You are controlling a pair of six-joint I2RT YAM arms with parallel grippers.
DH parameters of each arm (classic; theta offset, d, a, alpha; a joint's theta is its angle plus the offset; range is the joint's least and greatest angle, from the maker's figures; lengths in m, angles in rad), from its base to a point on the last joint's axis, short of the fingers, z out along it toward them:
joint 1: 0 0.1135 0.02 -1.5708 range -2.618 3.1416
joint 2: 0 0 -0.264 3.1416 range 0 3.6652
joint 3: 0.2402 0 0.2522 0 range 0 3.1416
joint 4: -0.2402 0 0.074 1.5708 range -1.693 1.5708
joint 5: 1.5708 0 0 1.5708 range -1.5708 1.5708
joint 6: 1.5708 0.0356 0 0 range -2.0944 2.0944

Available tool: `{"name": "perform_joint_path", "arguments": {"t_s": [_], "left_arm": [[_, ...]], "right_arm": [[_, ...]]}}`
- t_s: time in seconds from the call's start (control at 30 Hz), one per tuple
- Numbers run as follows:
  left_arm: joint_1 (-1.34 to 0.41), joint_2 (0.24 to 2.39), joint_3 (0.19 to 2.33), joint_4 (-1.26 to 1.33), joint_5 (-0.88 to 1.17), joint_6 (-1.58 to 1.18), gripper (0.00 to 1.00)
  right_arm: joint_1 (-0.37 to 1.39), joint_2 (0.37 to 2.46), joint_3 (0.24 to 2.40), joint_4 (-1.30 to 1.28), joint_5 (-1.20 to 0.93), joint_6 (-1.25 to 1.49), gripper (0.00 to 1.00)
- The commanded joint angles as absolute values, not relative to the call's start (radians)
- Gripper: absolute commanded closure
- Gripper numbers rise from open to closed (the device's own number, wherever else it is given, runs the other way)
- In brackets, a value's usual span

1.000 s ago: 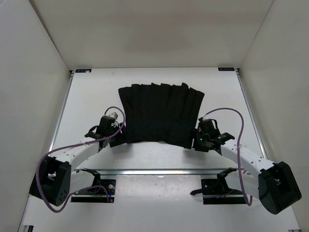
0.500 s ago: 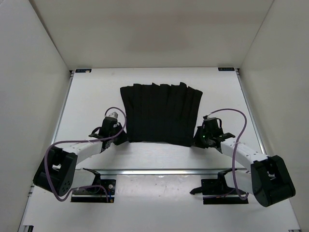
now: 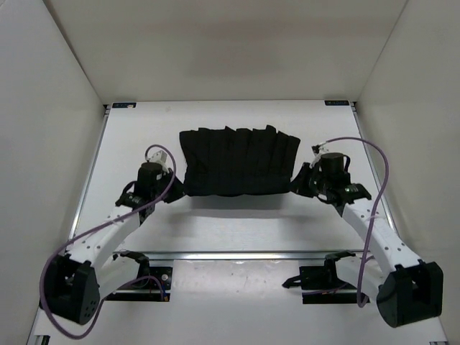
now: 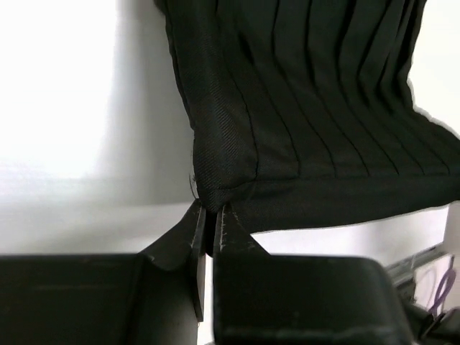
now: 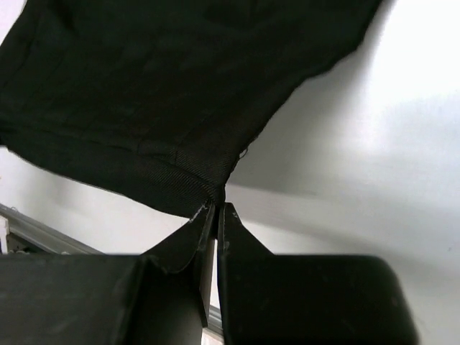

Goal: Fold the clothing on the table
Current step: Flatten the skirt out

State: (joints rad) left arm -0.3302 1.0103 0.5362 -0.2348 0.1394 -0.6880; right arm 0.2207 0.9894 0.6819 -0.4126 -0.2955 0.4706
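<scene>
The clothing (image 3: 239, 161) is a black pleated garment spread across the middle of the white table (image 3: 230, 223). Its near edge hangs lifted off the tabletop between the two arms. My left gripper (image 3: 175, 188) is shut on the near left corner of the clothing (image 4: 215, 188); in the left wrist view my left gripper (image 4: 211, 210) pinches that corner at its tips. My right gripper (image 3: 296, 185) is shut on the near right corner, and the right wrist view shows the cloth (image 5: 165, 93) pinched at the tips of my right gripper (image 5: 218, 207).
White enclosure walls stand at the back and on both sides of the table. A metal rail (image 3: 230, 254) runs across the near edge, with both arm bases on its near side. Purple cables loop from each wrist.
Both grippers closed on the near corners of the clothing, then rose and moved toward the far side, lifting the near edge so the garment looks shorter from above.
</scene>
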Motion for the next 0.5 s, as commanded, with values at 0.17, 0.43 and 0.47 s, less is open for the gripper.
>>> {"name": "perform_joint_path", "arguments": {"t_s": [0.17,0.43,0.47], "left_arm": [[-0.27,1.492,1.401,-0.469,0.166,-0.506,1.0],[-0.245,1.3,1.228,-0.41,0.161,-0.549,1.0],[-0.253,1.28,1.171,-0.394,0.161,-0.555,1.0]], "right_arm": [[0.207,1.396,1.416,-0.463,-0.312,0.298,1.0],[0.149,1.281,1.315,-0.398,-0.354,0.32,1.0],[0.138,1.276,1.281,-0.393,-0.382,0.321,1.0]]}}
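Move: Each hand already grips a near corner of the skirt's waistband, about 10 cm above the table. From the left hand, the middle of the pleated far edge lies some 28 cm ahead, 17 cm right and 9 cm below; its left far corner is about 28 cm ahead and 6 cm left. From the right hand, that middle lies about 28 cm ahead, 14 cm left and 12 cm below; the right far corner is roughly 26 cm ahead and 9 cm right. Keeping their pinch on the waistband corners, both hands fling the skirt up and forward together, rising a good 20 cm in one fast sweep. They reach about 15 cm outward over the pleated part, then draw back a few centimetres as the climb eases off, fingers tipping upward 20 to 30 degrees. ##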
